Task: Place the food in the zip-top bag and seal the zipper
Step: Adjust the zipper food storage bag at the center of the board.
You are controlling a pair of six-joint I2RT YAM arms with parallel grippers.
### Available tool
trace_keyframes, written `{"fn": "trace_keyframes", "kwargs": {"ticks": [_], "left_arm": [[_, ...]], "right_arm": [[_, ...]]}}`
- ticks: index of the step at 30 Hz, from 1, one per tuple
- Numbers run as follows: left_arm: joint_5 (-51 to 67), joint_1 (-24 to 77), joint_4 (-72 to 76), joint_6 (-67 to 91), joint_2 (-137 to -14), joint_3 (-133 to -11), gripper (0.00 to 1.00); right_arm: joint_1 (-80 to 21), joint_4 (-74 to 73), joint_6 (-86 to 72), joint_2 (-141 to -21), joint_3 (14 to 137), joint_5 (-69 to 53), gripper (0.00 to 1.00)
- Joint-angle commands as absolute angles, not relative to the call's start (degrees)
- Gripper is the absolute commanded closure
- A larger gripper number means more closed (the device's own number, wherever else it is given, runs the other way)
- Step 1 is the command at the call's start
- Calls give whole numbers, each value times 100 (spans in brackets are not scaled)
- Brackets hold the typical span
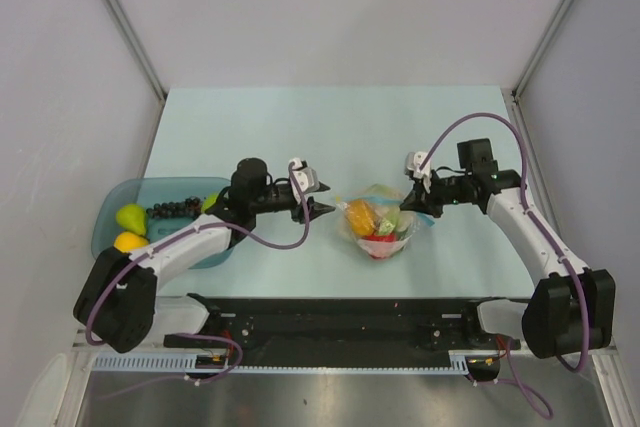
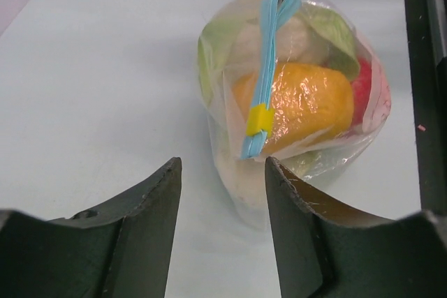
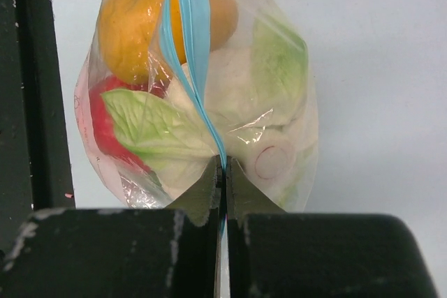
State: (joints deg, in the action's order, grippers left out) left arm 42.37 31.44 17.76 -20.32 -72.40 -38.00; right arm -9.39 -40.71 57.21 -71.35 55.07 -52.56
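The clear zip-top bag (image 1: 375, 222) stands at the table's middle, held up by its mouth. Inside is the food: an orange fruit (image 3: 140, 26), a red apple (image 3: 105, 123) and pale green lettuce pieces (image 3: 154, 127). The light-blue zipper (image 3: 192, 47) runs along the top edge, and a small yellow tab (image 2: 259, 119) sits near its left end. My right gripper (image 3: 225, 169) is shut on the zipper's right end. My left gripper (image 2: 222, 172) is open just short of the bag's left end, with nothing between its fingers.
A teal bowl (image 1: 110, 197) at the left holds a yellow-green pear (image 1: 130, 215), a yellow fruit (image 1: 128, 241) and dark grapes (image 1: 175, 209). A black rail (image 1: 340, 312) runs along the near edge in front of the bag.
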Motion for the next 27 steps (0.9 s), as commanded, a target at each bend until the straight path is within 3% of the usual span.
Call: {"fn": "trace_keyframes", "kwargs": {"ticks": [1,11,17,20,21,23,24,25,27], "left_arm": [[4719,3199,2637,-1301,-7356,-3805,45],[4809,3603,2504,-1566,-7417,-3876,50],[4509,3604,3005,-1029,-7716,-4025,67],[4482,3604,3015,-1002,-7787,-4113,84],[4482,3604,2980,-1011,-7778,-4139,94],[4491,3612,2779,-1098,-7752,-4210,100],[4509,3612,2690,-1116,-7761,-4314,100],[4509,3621,2568,-1134,-7761,-4385,100],[4535,3682,2119,-1300,-7752,-4623,100]], "right_arm": [[-782,-3814,6029,-7040,5370,-5458,100],[-527,-3999,6222,-7119,5397,-5537,100],[-475,-4131,6328,-7110,5432,-5572,100],[-440,-4245,6416,-7128,5484,-5563,100],[-431,-4297,6442,-7145,5502,-5546,100],[-439,-4464,6574,-7154,5581,-5520,98],[-448,-4517,6574,-7154,5642,-5511,91],[-457,-4578,6548,-7154,5712,-5511,61],[-527,-4772,6426,-7137,6081,-5511,36]]}}
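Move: The zipper's slider end, with its yellow slider, lies about 3 cm right of the open left hand, 1 cm back and about level in height. The orange fruit in the bag is roughly 6 cm right, 2 cm back and 5 cm lower; the red vegetable is about 9 cm right, 6 cm back and 7 cm down. The right hand already pinches the zipper's other end; from it the slider end is some 13 cm left, level ahead and in height. Left hand moves about 4 cm right, slightly back, and pinches the zipper's slider end; then right fingers open. ##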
